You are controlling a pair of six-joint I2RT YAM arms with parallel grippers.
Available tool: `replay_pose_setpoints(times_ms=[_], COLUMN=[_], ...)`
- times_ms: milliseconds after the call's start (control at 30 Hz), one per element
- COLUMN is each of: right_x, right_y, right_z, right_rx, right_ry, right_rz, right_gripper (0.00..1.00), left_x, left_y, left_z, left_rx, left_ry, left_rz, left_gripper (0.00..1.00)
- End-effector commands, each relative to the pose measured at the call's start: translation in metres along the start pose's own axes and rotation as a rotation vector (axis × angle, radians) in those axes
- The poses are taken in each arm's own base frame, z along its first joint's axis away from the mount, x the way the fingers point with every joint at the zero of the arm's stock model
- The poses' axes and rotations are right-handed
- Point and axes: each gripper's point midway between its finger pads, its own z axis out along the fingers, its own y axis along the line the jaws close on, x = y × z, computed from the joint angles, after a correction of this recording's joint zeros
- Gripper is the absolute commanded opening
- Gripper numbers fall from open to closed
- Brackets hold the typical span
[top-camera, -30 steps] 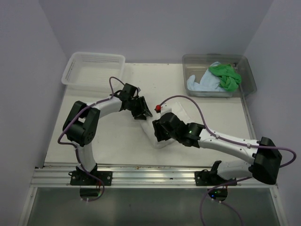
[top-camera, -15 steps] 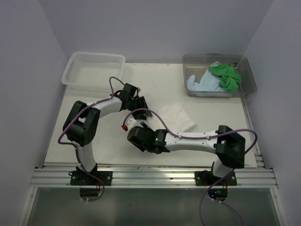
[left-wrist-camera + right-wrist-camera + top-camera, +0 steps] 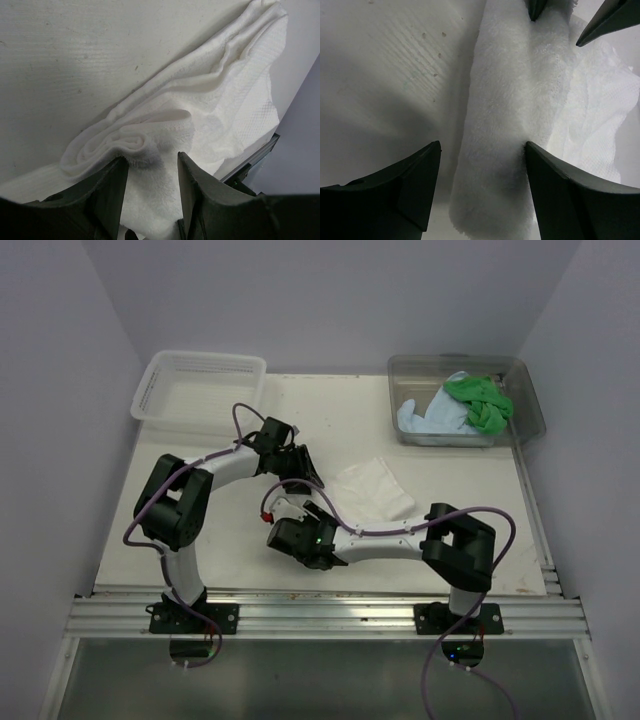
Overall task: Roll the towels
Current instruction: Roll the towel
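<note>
A white towel (image 3: pixel 375 490) lies mid-table, its left part rolled into a thick tube (image 3: pixel 515 100). My left gripper (image 3: pixel 300 470) (image 3: pixel 151 159) is shut on the far end of that roll, whose spiral (image 3: pixel 130 142) shows just beyond its fingers. Over the near end, my right gripper (image 3: pixel 298 512) (image 3: pixel 482 145) stands open: its right finger (image 3: pixel 560 195) touches the cloth and its left finger (image 3: pixel 415 190) is apart from it. A green towel (image 3: pixel 480 400) and a light blue towel (image 3: pixel 425 420) lie bunched in the clear tub.
The clear tub (image 3: pixel 530 400) stands at the back right and a white lattice basket (image 3: pixel 200 390) at the back left. My right arm's elbow (image 3: pixel 460 540) is folded low near the front rail, forearm reaching left across the table.
My right arm swung left and toward the front, from over the towel to the roll's near end, and its jaws widened. My left gripper stayed put on the roll.
</note>
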Motion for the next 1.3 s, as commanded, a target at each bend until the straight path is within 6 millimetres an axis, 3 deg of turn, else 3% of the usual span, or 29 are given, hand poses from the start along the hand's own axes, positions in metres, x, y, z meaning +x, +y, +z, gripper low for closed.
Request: replay_pose_setpoints(times_ms=[0,167,333,367,500,700,833,867,1000,1133,1267], right_x=[0.010,0.030,0.040,0.042,0.043,0.031,0.023,0.023,0.013,0.001,-0.006], right_y=[-0.009,-0.009,-0.018,-0.016,-0.017,-0.020,-0.014,-0.014,-0.010,-0.008,-0.005], right_z=[0.010,0.025,0.038,0.040,0.045,0.044,0.043,0.041,0.034,0.026,0.020], right_rx=[0.091,0.127,0.127,0.107,0.018,-0.189,-0.388,-0.415,-0.538,-0.661,-0.771], right_ry=[0.012,0.043,0.057,0.060,0.066,0.034,0.027,0.022,0.000,-0.036,-0.068], right_rz=[0.020,0.060,0.163,0.184,0.288,0.465,0.597,0.613,0.668,0.724,0.782], right_gripper=[0.72,0.70,0.58,0.46,0.18,0.01,0.00,0.00,0.00,0.00,0.00], left_x=[0.008,0.008,0.010,0.010,0.010,0.000,-0.008,-0.010,-0.017,-0.014,0.003], left_y=[0.041,0.040,0.039,0.039,0.032,0.013,0.002,0.000,-0.003,0.000,0.002], left_z=[0.015,0.013,0.009,0.009,-0.001,-0.032,-0.055,-0.060,-0.081,-0.079,-0.063], left_rx=[-0.148,-0.144,-0.141,-0.141,-0.127,-0.113,-0.087,-0.081,-0.077,-0.064,0.022], left_ry=[0.008,0.007,0.005,0.005,-0.004,-0.059,-0.102,-0.113,-0.157,-0.156,-0.101], left_rz=[0.003,0.006,0.011,0.011,0.023,0.064,0.073,0.078,0.081,0.080,0.044], left_gripper=[0.49,0.49,0.49,0.49,0.50,0.66,0.77,0.83,0.89,0.89,0.90])
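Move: The stretch of towel roll near its near end that my right fingers will pinch lies about 3 cm ahead of them, 3 cm to the right and 3 cm below. The roll's far end is some 10 cm ahead, straight out, and the unrolled flap about 8 cm ahead and 13 cm to the right. From my left hand, its fingers half open around that far end, the pinch spot is about 8 cm back, 3 cm right and slightly below. I dip my right hand about 2 cm onto the roll while easing forward and right, pinch the towel, and keep hold as I carry on forward, rolling the wrist left side up some 45 degrees and tipping it down, with a small swing back left at the end. Meanwhile my left hand, still at first, opens wider and lifts about 5 cm up and left, away from the far end. ##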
